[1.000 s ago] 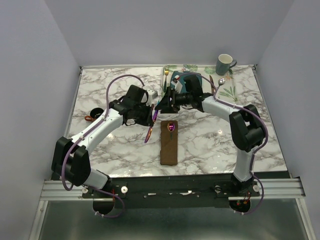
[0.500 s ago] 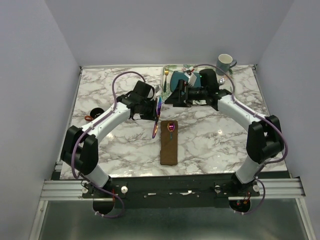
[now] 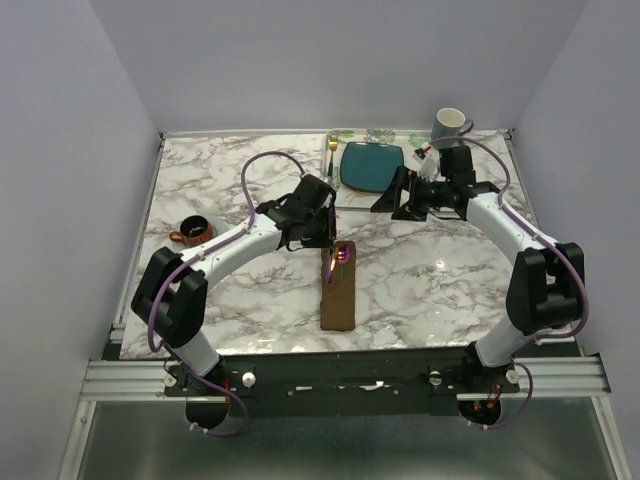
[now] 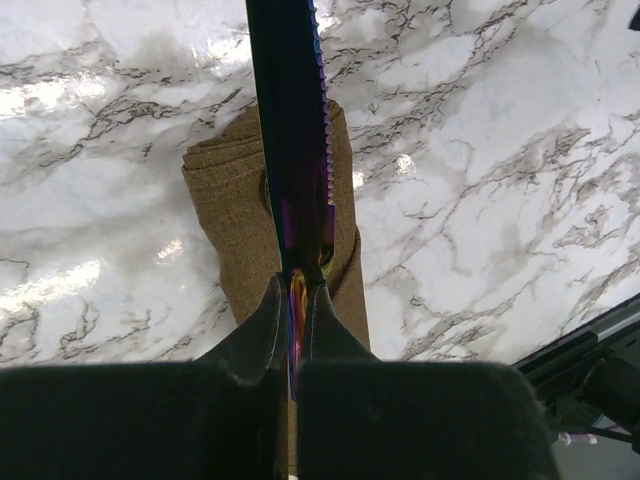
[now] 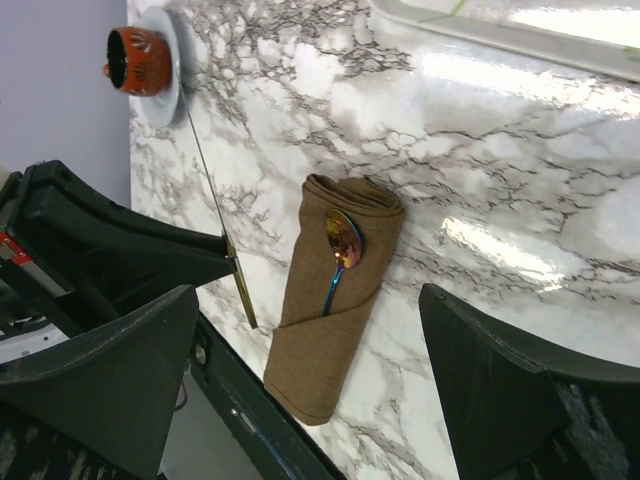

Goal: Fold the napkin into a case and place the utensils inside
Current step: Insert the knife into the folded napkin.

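The napkin (image 3: 338,295) lies folded into a narrow brown case near the table's front middle. A rainbow spoon (image 3: 345,255) sits tucked in its pocket, bowl at the far end. My left gripper (image 3: 325,238) is shut on a serrated iridescent knife (image 4: 290,120). In the left wrist view the blade points away from the fingers, over the napkin (image 4: 225,190). My right gripper (image 3: 400,193) hangs open and empty near the teal plate. Its wrist view looks down on the napkin (image 5: 345,300), the spoon (image 5: 342,245) and the knife (image 5: 215,225) seen edge-on.
A teal plate (image 3: 372,166) and a gold fork (image 3: 332,150) rest on the leaf-printed placemat (image 3: 395,135) at the back. A grey mug (image 3: 450,126) stands at the back right. An orange cup on a saucer (image 3: 190,232) sits at the left.
My left gripper has carried the knife rightward, from left of the napkin to above its far end. The right arm has pulled back to the right and its jaws have opened wider.
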{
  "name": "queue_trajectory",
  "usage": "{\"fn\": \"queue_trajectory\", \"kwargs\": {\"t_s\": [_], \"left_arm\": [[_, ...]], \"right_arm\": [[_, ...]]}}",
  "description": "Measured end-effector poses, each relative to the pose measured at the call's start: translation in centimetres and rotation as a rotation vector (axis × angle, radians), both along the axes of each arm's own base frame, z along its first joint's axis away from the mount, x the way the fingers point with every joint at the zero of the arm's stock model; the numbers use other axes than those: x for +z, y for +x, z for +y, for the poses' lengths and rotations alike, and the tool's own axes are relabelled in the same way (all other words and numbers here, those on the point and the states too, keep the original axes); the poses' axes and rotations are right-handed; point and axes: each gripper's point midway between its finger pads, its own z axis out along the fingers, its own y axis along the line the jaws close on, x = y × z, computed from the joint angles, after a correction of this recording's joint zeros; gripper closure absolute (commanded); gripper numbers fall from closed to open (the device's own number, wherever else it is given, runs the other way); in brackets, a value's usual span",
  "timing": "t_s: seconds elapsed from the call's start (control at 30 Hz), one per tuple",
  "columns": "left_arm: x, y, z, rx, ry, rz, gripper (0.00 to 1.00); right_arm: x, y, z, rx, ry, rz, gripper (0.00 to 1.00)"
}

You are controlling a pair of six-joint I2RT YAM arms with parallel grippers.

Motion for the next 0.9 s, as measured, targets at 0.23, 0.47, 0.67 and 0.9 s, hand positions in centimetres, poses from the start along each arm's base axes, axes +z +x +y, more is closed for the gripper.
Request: {"fn": "queue_trajectory", "kwargs": {"t_s": [0.23,0.47,0.67,0.9], "left_arm": [[-2.7,0.0,-0.6,0.023,0.043,0.038,1.00],[-4.8,0.0,-0.6,0.037,0.078,0.073,1.00],[-5.1,-0.2,-0.7,0.042,0.080,0.082,1.00],[-6.0,-1.1,-0.5,0.057,0.087,0.117,1.00]], "right_arm": [[1.1,-0.4,-1.3,-0.021,-0.047,-0.058,0.00],[2.4,-0.8,-1.9,-0.030,-0.062,-0.116,0.00],[2.0,-1.2,-2.2,-0.034,-0.076,-0.116,0.00],[1.8,-1.3,-2.3,-0.032,-0.080,-0.113,0.00]]}}
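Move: My left hand holds the knife, blade forward and handle trailing back. The folded napkin it is meant for has its middle about 7 cm back, 2 cm to the right and 9 cm below; the spoon's bowl lies level with the hand and 3 cm right, also about 9 cm down. The teal plate is some 22 cm ahead and 10 cm right. From my empty right hand, the napkin lies roughly 14 cm back, 10 cm left and 13 cm below. Keeping the knife pinched, I sink my left hand about 6 cm towards the napkin's left half, beside the spoon, first nearly straight down, then easing back by 1 cm towards the pocket while still lowering. The wrist tips by less than 10 degrees. My right hand, wide open and empty, draws off some 3 cm to the right, up and slightly back. ##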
